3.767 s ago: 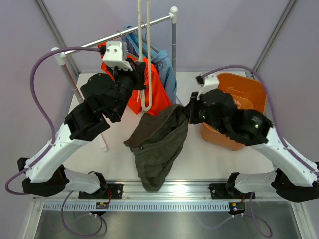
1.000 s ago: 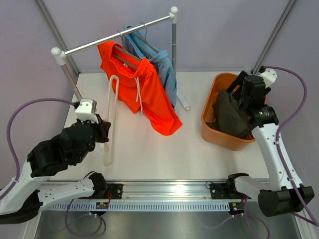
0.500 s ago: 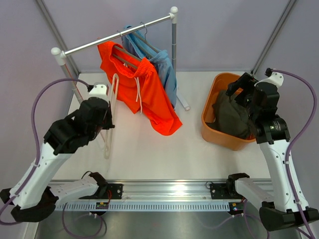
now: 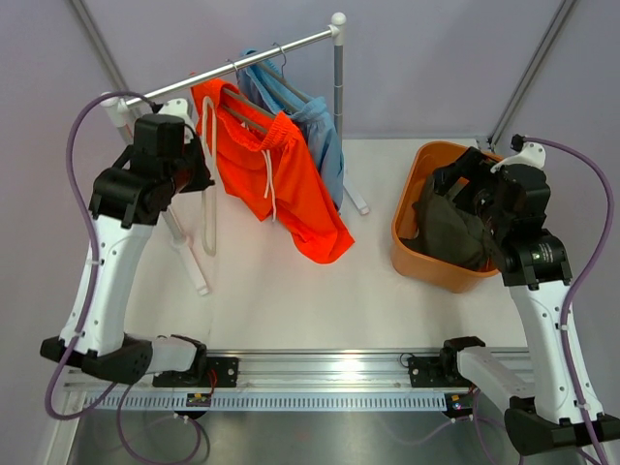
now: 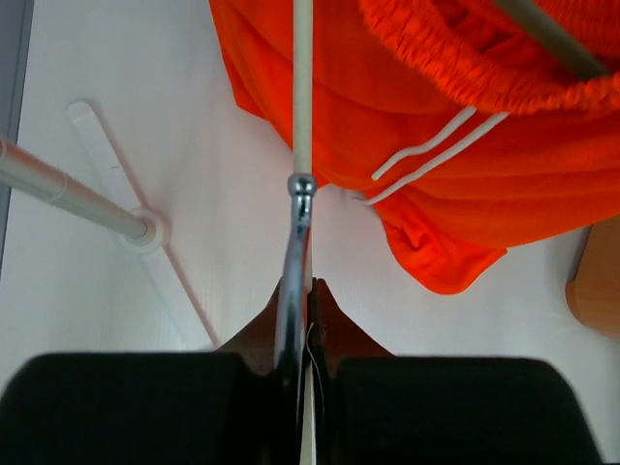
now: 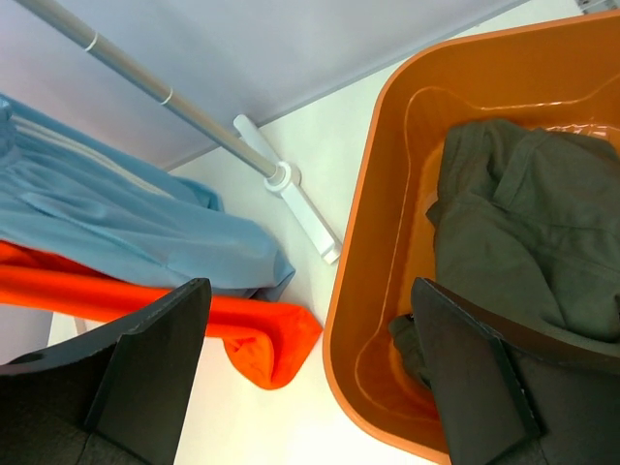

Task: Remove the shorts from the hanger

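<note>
The orange shorts (image 4: 281, 184) hang from a hanger on the rail, with the light blue shorts (image 4: 315, 131) behind them. The olive-green shorts (image 4: 448, 231) lie in the orange bin (image 4: 405, 218). My left gripper (image 4: 199, 165) is shut on the metal hook of an empty white hanger (image 4: 207, 208), held up beside the rail's left end. The left wrist view shows the jaws (image 5: 308, 291) pinching the hook, with the orange shorts (image 5: 465, 145) ahead. My right gripper (image 6: 310, 378) is open and empty above the bin's (image 6: 354, 291) left rim, beside the olive shorts (image 6: 523, 232).
The clothes rack has a silver rail (image 4: 242, 66), an upright post (image 4: 338, 107) and white feet (image 4: 191, 266) on the white table. In the right wrist view the rack's foot (image 6: 300, 208) lies between the light blue shorts (image 6: 126, 223) and the bin.
The olive shorts came off the hanger and went into the bin. My left arm has lifted the empty hanger from low over the table up to the rail. My right gripper backed off slightly.
</note>
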You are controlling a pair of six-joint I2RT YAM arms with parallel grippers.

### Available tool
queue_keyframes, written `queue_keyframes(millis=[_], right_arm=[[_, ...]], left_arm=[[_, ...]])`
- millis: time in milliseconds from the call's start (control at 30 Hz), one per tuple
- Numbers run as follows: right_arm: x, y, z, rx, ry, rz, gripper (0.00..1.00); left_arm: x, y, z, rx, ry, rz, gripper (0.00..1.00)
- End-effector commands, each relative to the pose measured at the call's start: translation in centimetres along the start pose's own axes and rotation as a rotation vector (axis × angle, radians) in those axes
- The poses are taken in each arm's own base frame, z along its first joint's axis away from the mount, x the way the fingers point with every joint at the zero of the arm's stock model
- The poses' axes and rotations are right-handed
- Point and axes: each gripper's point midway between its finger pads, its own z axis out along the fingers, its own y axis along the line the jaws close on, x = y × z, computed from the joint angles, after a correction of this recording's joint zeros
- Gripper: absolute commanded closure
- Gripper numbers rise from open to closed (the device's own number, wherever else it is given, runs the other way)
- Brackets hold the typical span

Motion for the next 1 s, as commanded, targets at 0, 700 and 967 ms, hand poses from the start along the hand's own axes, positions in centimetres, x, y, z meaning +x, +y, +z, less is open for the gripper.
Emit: queue_keyframes(millis=[0,700,967], right_arm=[[-1.5,1.6,-1.7,-0.075,-0.027,-0.008,0.07],[-0.7,1.8,-2.4,-0.1,0.005,-0.031,0.07],[-0.3,1.7,-2.1,-0.095,0.018,-0.038,0.07]], left_arm=[[-4.3,-1.2,-0.9,0.063,-0.092,0.002,1.0],[-11.9,2.5,3.0,-0.045,-0.183,-0.105,1.0],[-12.8,4.1,4.8,-0.074,-0.197,-0.133,1.0]])
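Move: Ahead of the left hand, which already grips the empty hanger by its metal hook, the stretch of rail it is bound for lies about 13 cm farther out, 5 cm to the left and 7 cm higher. The orange shorts hang some 9 cm ahead and 10 cm to the right, about 12 cm lower; the blue shorts about 18 cm ahead, 17 cm right, 9 cm lower. From the right hand that rail spot is roughly 50 cm left, 12 cm ahead and 7 cm up. Carrying the empty hanger to the rail, the left hand goes forward about 10 cm, bearing left some 5 cm and climbing nearly 6 cm before sinking the last centimetre. It turns about 10 degrees counter-clockwise, the shut fingers keeping the hook pinched, and brings the open end of the hook over the bar, clear to the left of the orange shorts. ##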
